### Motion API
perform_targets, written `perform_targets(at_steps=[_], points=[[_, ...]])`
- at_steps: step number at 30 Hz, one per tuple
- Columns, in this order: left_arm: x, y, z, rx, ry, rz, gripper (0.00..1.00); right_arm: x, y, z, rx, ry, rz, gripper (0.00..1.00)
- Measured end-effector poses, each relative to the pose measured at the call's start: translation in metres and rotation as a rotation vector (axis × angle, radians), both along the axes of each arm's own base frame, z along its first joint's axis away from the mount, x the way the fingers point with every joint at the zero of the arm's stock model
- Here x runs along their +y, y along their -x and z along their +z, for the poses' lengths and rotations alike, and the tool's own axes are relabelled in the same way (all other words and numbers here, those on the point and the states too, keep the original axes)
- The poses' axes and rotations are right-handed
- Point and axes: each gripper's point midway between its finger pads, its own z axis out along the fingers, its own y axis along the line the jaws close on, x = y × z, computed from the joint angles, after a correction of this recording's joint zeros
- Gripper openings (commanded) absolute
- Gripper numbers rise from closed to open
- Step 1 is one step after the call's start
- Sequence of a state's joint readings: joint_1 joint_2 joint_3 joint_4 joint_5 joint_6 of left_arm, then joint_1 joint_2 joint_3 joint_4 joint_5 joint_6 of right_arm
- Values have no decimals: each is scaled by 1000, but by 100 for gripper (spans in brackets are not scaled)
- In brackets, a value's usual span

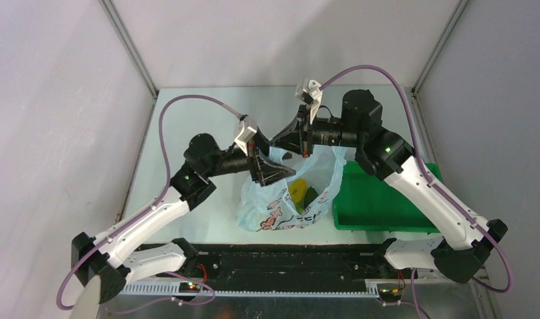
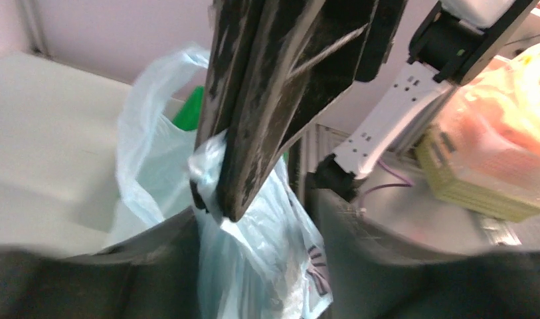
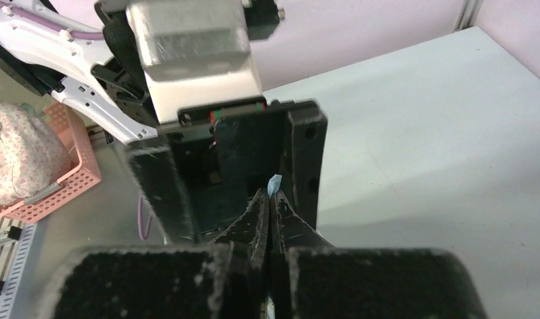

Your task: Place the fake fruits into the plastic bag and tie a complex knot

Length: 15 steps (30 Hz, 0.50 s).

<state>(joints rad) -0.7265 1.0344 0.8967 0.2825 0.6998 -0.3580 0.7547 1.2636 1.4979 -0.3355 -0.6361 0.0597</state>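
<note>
The light-blue plastic bag (image 1: 290, 209) stands in the middle of the table, its mouth pulled upward. Through the plastic a yellow fake fruit (image 1: 299, 190) shows inside, with a greenish shape next to it. My right gripper (image 1: 285, 142) is shut on a strip of the bag's top; a blue sliver (image 3: 274, 182) pokes out past its closed tips (image 3: 270, 199). The bag (image 2: 254, 259) hangs from those shut fingers (image 2: 254, 153) in the left wrist view. My left gripper (image 1: 266, 170) is open, its jaws standing wide on either side of the hanging plastic without pinching it.
A rigid green tray (image 1: 376, 199) lies just right of the bag. The two wrists are close together above the bag. Off the table, a pink basket (image 3: 61, 173) holding a cloth bundle and a yellowish package (image 2: 479, 179) are in view.
</note>
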Motion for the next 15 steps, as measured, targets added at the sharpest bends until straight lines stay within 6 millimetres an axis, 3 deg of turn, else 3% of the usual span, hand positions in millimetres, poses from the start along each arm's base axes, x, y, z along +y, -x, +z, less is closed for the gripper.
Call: perform_targets(at_steps=[1,2,3,4,8,10,15], points=[[-2,0,-2,9,-3,-7,32,-1,-1,1,-2,-2,-5,0],[-4,-1,-6,24,-9,-14,13,-1,-3,2,-4,-5,-10,4],[-5,-1,-10,40,-14,-19,3,-2,-4,2,-5,-7,-17,11],[-5,-1,-13,52,-20,-21,1,-4,-6,4,-2,-11,-27,30],[-1,-3,-19,71,-39,-4,0,-15,-17,8,-2,-21,-80,78],[5,-4,-22,89,-55,6,0,-29,-28,13,-17,-27,-130,91],[28,-24,-30,141,-101,50,0,-86,-51,24,-62,-53,-301,99]])
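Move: The right fingers hold the bag's gathered top corner between the left hand's open fingers, so the part to grip is about 1 cm ahead, 1 cm to the right and 1 cm above the left hand, and 1 cm below the right fingertips. From the left hand, the fruits in the bag lie about 7 cm right, 1 cm ahead and some 28 cm down; the bag's right rim stands roughly 13 cm right, 4 cm ahead and 17 cm lower. The left fingers shut on the bag's gathered corner beside the right fingertips while the hand sinks about 2 cm, then it keeps its pinch and draws the corner left and forward, some 3 cm each way, sinking a little more. Meanwhile the right fingers spread wide and let go of the corner, and that hand backs off to the right, away from the left gripper, by about 9 cm, also some 5 cm forward and slightly up, yawing clockwise. ##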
